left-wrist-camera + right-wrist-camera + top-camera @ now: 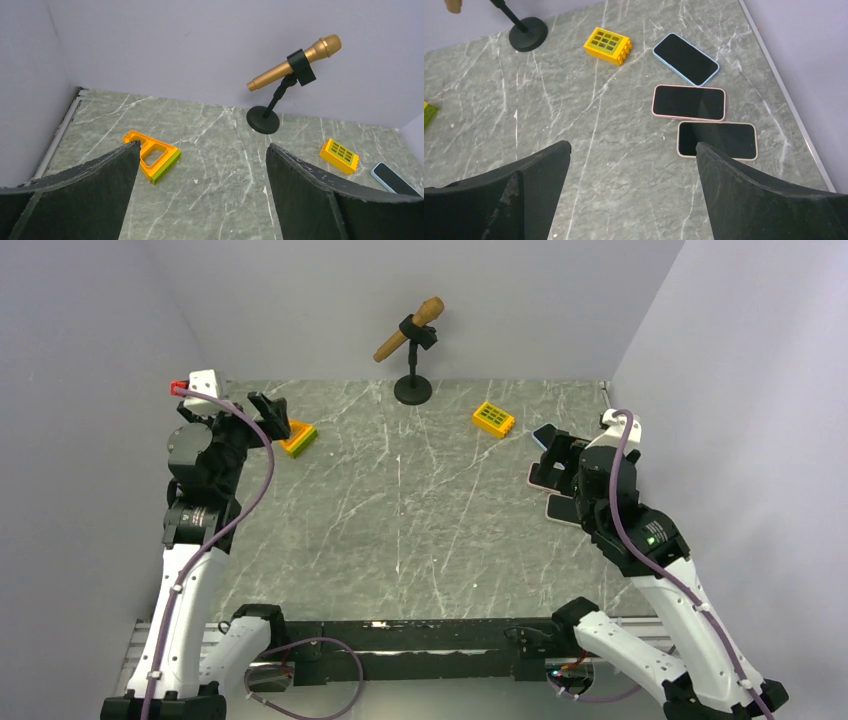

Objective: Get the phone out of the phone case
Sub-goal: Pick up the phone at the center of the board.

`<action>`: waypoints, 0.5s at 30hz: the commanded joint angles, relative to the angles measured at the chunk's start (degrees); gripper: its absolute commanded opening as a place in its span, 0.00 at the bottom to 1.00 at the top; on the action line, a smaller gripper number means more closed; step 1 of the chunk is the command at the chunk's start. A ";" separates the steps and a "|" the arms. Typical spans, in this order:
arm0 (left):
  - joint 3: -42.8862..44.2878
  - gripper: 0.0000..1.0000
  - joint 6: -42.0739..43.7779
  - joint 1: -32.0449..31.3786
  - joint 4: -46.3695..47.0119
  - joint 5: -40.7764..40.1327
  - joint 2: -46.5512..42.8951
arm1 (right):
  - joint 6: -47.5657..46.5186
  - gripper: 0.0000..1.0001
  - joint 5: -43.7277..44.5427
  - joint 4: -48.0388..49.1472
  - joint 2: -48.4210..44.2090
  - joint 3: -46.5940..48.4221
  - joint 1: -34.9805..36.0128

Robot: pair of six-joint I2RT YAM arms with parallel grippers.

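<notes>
Three phones lie face up in cases at the table's right side. One phone is in a light blue case (685, 58), one in a pink case (689, 102), and one in a cream case (717, 139). My right gripper (633, 144) hangs open above the table near them, holding nothing; its right finger covers a corner of the cream-cased phone. In the top view the right arm hides most of the phones; the pink one (541, 478) shows an edge. My left gripper (202, 145) is open and empty at the far left, well away from the phones.
A gold microphone (410, 328) on a black stand (413, 390) stands at the back centre. A yellow brick (494, 419) lies left of the phones. An orange and green triangular block (298, 437) lies by the left gripper. Grey walls enclose the table on three sides.
</notes>
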 commanded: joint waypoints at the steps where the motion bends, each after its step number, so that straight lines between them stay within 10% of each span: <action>1: -0.63 0.99 -0.11 0.09 3.61 -1.62 0.21 | 2.13 1.00 0.81 -1.81 2.44 -0.03 -0.08; 8: -1.77 0.99 -7.50 0.17 0.91 -11.28 -0.83 | 4.81 1.00 -4.09 0.67 10.06 -1.90 -0.12; 15: -1.92 0.99 -2.00 0.16 4.33 6.30 0.35 | 10.98 1.00 -9.94 9.61 16.59 -7.96 -6.65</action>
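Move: Ahead and to the right of the right hand, the middle phone, in the pink case, lies about 17 cm out, 14 cm right and some 21 cm below. The blue-cased phone is 10 cm farther out than it, the beige-cased one 8 cm nearer and 4 cm more to the right; the yellow block stands 34 cm ahead of the hand, 3 cm left. From the left hand the pink-cased phone is roughly 10 cm ahead, 57 cm right, 28 cm below. Sinking about 10 cm and gathering speed, the right hand comes down towards the table and the three phones, easing some 3 cm forward and 3 cm left as it goes. Its wrist tips the wide-open fingers about 15 degrees further down; they touch nothing yet. The empty left hand just drifts slightly left and down, also open. ##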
